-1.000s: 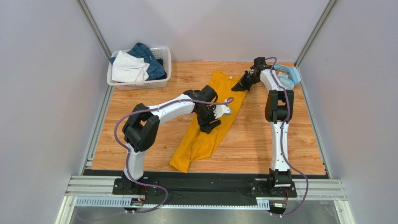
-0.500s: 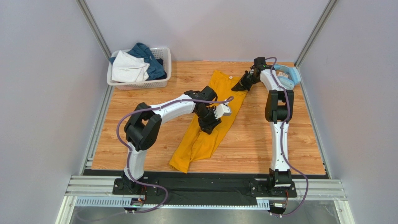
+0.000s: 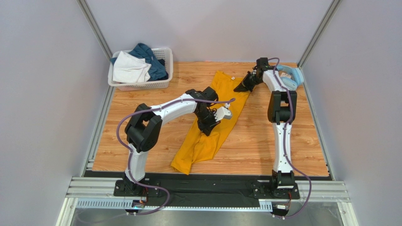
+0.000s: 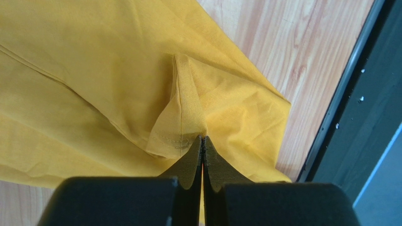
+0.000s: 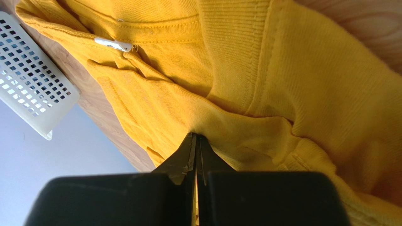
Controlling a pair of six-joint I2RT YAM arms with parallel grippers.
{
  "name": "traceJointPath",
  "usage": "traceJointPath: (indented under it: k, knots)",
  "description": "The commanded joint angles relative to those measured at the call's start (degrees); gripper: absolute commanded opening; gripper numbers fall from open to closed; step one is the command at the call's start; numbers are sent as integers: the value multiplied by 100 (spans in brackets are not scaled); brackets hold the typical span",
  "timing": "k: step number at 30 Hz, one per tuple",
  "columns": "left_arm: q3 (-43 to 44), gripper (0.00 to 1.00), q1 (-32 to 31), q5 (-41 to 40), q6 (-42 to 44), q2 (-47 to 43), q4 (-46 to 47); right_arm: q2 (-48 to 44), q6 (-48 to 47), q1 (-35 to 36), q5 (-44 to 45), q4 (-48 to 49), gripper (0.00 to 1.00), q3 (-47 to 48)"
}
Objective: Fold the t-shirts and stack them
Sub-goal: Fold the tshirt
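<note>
A mustard-yellow t-shirt (image 3: 206, 136) lies bunched in a long diagonal strip on the wooden table. My left gripper (image 3: 208, 127) sits at the strip's middle, shut on a pinched fold of the yellow cloth (image 4: 181, 117), with its jaws (image 4: 202, 139) pressed together. At the far end my right gripper (image 3: 238, 87) is shut on the t-shirt's edge near the collar (image 5: 155, 21), where a white label (image 5: 113, 44) shows. A white t-shirt (image 3: 128, 67) and a dark teal one (image 3: 152, 61) lie heaped in the basket.
The white lattice basket (image 3: 141, 84) stands at the back left corner of the table. Light-blue headphones (image 3: 290, 75) lie at the back right, behind the right arm. A black rail (image 4: 363, 108) runs along the table's edge in the left wrist view.
My left gripper has shut on the yellow cloth at mid-strip and shifted slightly toward the front. The right gripper and the rest of the t-shirt have not moved.
</note>
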Motion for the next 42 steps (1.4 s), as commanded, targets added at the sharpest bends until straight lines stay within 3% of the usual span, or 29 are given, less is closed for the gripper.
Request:
traceJointPath:
  k: [1, 3, 9, 11, 18, 30, 34, 37, 39, 41, 42]
  knots:
    - [165, 0, -13, 336, 242, -465, -485, 138, -102, -25, 444, -55, 0, -212]
    - [218, 0, -31, 677, 329, -518, -931, 112, -102, -25, 462, -54, 0, -212]
    - [789, 0, -523, 1566, 2199, -465, -3925, 252, -14, -253, 480, -63, 0, 130]
    - [711, 0, -698, 1611, 2562, -561, -4395, 383, 21, -306, 497, -98, 0, 392]
    - [-28, 0, -1094, 1251, 2712, -1203, -4388, 832, 354, -526, 488, 111, 0, 1131]
    - [-739, 0, -1130, 1145, 2984, -747, -4388, 1351, 1628, -754, -152, 1947, 0, 1853]
    - [-539, 3, -1130, 1216, 3055, -151, -4388, 1255, 1349, -632, -303, 1924, 0, 1871]
    - [-117, 3, -1104, 1321, 2984, -227, -4388, 992, 841, -526, -146, 1607, 0, 1809]
    - [382, 2, -928, 1522, 3002, -455, -4379, 588, 646, -465, -66, 1458, 20, 1634]
    - [744, 2, -448, 1977, 2984, -693, -4371, 185, 356, -307, -30, 1222, 35, 1616]
    - [980, 2, -244, 2059, 2784, -728, -4284, 34, 251, -245, -13, 1133, 38, 1616]
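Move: The t-shirt's far right shoulder is already in the right fingers. From that hand the collar tag lies about 8 cm ahead and 3 cm left, the headphones some 8 cm ahead and 25 cm right, and the table's far edge roughly 20 cm straight ahead. From the left hand, the shirt's near end is about 22 cm back, 10 cm left and some 4 cm lower; a folded cuff is just under its fingertips, 1 cm ahead and 2 cm right. The shirt's shoulder, still pinched in the closed right fingers, is drawn level over the table about 10 cm forward and 6 cm right, towards the far edge; then the right fingers part and rise a centimetre. Meanwhile the shut left hand lifts off the cuff area, swings back some 13 cm towards the near end, turning about 30 degrees clockwise, dips down beside the shirt's near end and starts up again. ##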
